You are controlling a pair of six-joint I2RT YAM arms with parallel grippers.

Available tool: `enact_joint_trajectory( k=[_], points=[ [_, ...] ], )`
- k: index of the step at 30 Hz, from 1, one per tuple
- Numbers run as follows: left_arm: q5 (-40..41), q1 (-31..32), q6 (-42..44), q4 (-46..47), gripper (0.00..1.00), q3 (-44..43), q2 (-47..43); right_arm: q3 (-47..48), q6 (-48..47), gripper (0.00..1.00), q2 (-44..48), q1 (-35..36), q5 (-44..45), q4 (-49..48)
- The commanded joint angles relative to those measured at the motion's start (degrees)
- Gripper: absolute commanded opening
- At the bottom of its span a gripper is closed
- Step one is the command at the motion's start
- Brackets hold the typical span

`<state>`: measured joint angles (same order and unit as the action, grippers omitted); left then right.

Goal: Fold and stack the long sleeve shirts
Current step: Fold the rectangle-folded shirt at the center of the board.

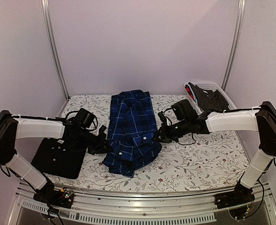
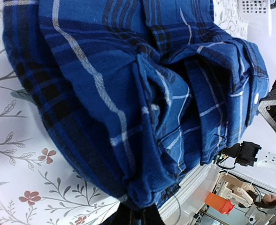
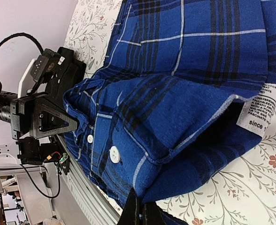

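Note:
A blue plaid shirt (image 1: 131,129) lies lengthwise in the middle of the table, its near part folded into thick layers. My left gripper (image 1: 105,146) is shut on the shirt's left edge, and in the left wrist view the plaid cloth (image 2: 128,103) bunches right above the closed fingertips (image 2: 139,216). My right gripper (image 1: 157,137) is shut on the right edge of the same shirt (image 3: 185,93), pinching a fold beside white buttons (image 3: 114,154). A black shirt (image 1: 60,157) lies folded at the near left, under the left arm.
A white lattice basket (image 1: 225,96) with dark cloth in it stands at the back right. The floral tablecloth (image 1: 199,159) covers the table. The table's metal front rail (image 1: 142,199) runs close below the shirt's near end.

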<state>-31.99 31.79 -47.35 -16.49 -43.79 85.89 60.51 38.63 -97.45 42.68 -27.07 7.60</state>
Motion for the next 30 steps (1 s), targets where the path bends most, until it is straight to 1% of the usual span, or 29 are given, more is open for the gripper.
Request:
enact_joint_trajectory(
  k=[1, 5, 8, 13, 16, 19, 26, 30],
  points=[
    [-1.25, -0.83, 0.04, 1.52, 0.0, -0.33, 0.16, 0.74, 0.7, 0.0, -0.88, -1.19, -0.27, -2.25],
    [-0.85, -1.84, -0.71, 4.14, 0.0, 2.47, 0.87, -1.12, 1.25, 0.0, -1.37, -2.06, 0.07, -3.3],
    [-2.58, -1.96, -2.61, 8.3, 0.0, 3.84, 2.06, -1.51, 1.52, 0.0, -1.48, -2.23, 0.55, -4.21],
    [-3.98, -2.78, -5.61, 12.57, 0.0, 2.14, 2.51, 0.47, 2.06, 0.0, -3.13, -2.76, 1.07, -5.09],
    [-5.09, -4.69, -7.72, 15.45, 0.0, 2.08, 2.65, 1.58, 2.36, 0.0, -5.12, -4.18, 0.83, -5.55],
    [-5.97, -6.29, -9.79, 20.6, 0.0, 2.17, 3.56, 2.42, 2.54, 0.0, -7.6, -5.41, 0.31, -6.61],
    [-7.42, -7.88, -13.94, 29.83, 0.0, 2.18, 6.55, 4.54, 1.52, 0.0, -13.13, -5.94, 0.29, -5.53],
    [-6.68, -8.13, -15.52, 34.28, 0.0, 3.22, 7.57, 6.4, 0.68, 0.0, -14.21, -5.94, 1.57, -4.18]
  ],
)
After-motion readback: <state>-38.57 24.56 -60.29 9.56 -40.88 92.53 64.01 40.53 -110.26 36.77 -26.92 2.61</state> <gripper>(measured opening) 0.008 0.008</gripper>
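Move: The shirt's lower end is already pinched at both sides, beside the cuffs, and held up. The middle of its flat upper part lies about 26 cm ahead, 10 cm to the right and 6 cm below the left hand. From the right hand it is about 22 cm ahead, 10 cm left and 11 cm down. The collar end is some 18 cm beyond that middle. The black folded shirt lies about 22 cm left of the left hand, level with it. The shirt's raised lower end is carried on towards the collar, both grippers staying shut on its sides. The right hand travels about 5 cm forward and sinks as much, mostly in the later half; the left nearly waits, dips slightly, then goes some 7 cm forward, its fingers swinging roughly 20 degrees flatter and counter-clockwise. ##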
